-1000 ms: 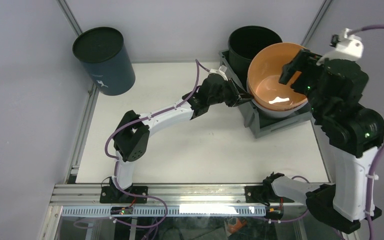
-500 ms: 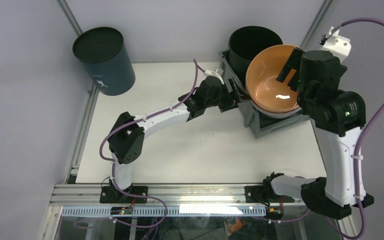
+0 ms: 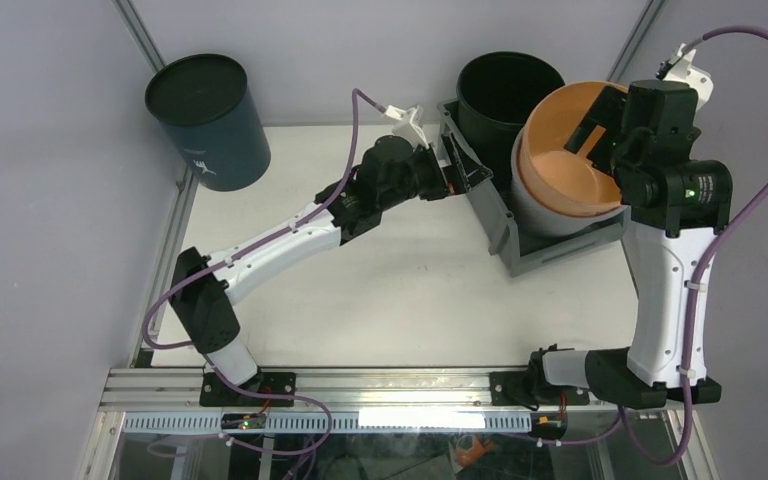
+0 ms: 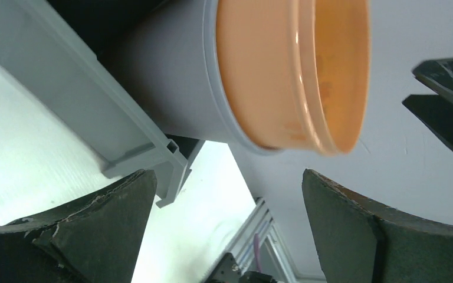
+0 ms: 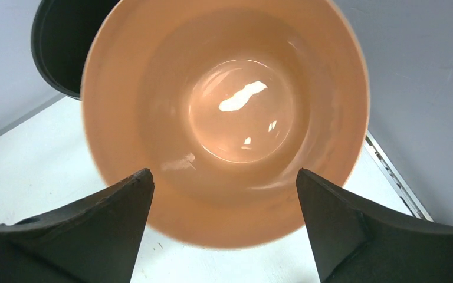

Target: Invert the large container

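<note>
The large container, a grey rectangular bin, stands open side up at the back right of the table. Inside it, an orange bucket nested in a pale grey bucket leans over, mouth toward the right. My left gripper is open just left of the bin's left wall, touching nothing. In the left wrist view the bin's lipped rim runs above my left gripper. My right gripper hangs open over the orange bucket's mouth, with the right gripper empty.
A black bucket stands in the bin's back end. A dark blue cylinder sits at the back left corner. Grey walls close in the back and both sides. A metal rail runs along the near edge.
My left gripper has opened, let go of the bin's left rim and drawn back to the left. The right gripper opened wider and moved down. The nested buckets tipped toward the right.
</note>
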{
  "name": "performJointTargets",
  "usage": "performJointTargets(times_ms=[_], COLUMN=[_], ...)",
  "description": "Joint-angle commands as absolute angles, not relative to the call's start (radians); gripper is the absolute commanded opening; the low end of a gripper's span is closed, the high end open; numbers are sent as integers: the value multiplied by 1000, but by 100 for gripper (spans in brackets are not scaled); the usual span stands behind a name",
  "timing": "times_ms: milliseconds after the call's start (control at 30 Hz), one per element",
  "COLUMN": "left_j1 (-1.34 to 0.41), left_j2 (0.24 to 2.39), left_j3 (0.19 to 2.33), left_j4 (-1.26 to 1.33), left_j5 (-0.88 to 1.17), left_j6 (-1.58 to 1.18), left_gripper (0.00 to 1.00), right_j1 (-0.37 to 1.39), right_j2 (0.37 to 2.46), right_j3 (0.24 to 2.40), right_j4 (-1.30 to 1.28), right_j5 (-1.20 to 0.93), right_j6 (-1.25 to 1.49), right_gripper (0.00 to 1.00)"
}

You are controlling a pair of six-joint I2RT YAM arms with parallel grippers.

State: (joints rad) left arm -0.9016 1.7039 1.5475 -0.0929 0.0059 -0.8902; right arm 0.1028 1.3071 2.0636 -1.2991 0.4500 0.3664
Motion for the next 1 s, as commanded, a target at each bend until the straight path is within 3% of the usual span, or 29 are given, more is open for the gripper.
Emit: performJointTargets(times_ms=[0, 400, 533, 733, 967], left_j1=[-920, -997, -1008, -1020, -1020], left_j2=[1622, 1647, 1665, 1626, 1604], left_j3=[1559, 1600, 1618, 1592, 1577], left_j4=[-93, -96, -98, -140, -154], left_j5=[-52, -15, 23, -44, -64], left_j6=[-706, -568, -559, -523, -501], left_gripper=[99, 99, 99, 99, 99], right_j1=[85, 20, -96, -413, -508], right_j2=[1270, 1249, 1323, 1360, 1344], right_j3=[2097, 2106, 2190, 2147, 2021], right_j4=[-1284, -1328, -1370, -1325, -1286], right_j5=[432, 585, 481, 204, 124], right_j6=[380, 452, 494, 510, 544], right_gripper=[95, 99, 99, 99, 99])
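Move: Just below and slightly ahead of the open right fingers sits the orange pot, its middle about 5 cm ahead, 1 cm to the left and 12 cm down. The grey tub it is nested in lies some 3 cm ahead, 2 cm left and 20 cm down; the black container is about 15 cm ahead, 11 cm left and 20 cm down. From the left hand the orange pot is roughly 17 cm right, 2 cm ahead and 3 cm lower. Swinging right by about 12 cm after first easing back a little, the open right hand goes from over the orange pot to its right rim, turning clockwise some 30 degrees and sinking at the end, one finger over the inside, the other beyond the rim. The left hand, still open, rises slightly, draws back about 4 cm beside the grey tub and settles down again, rolling about 20 degrees. ##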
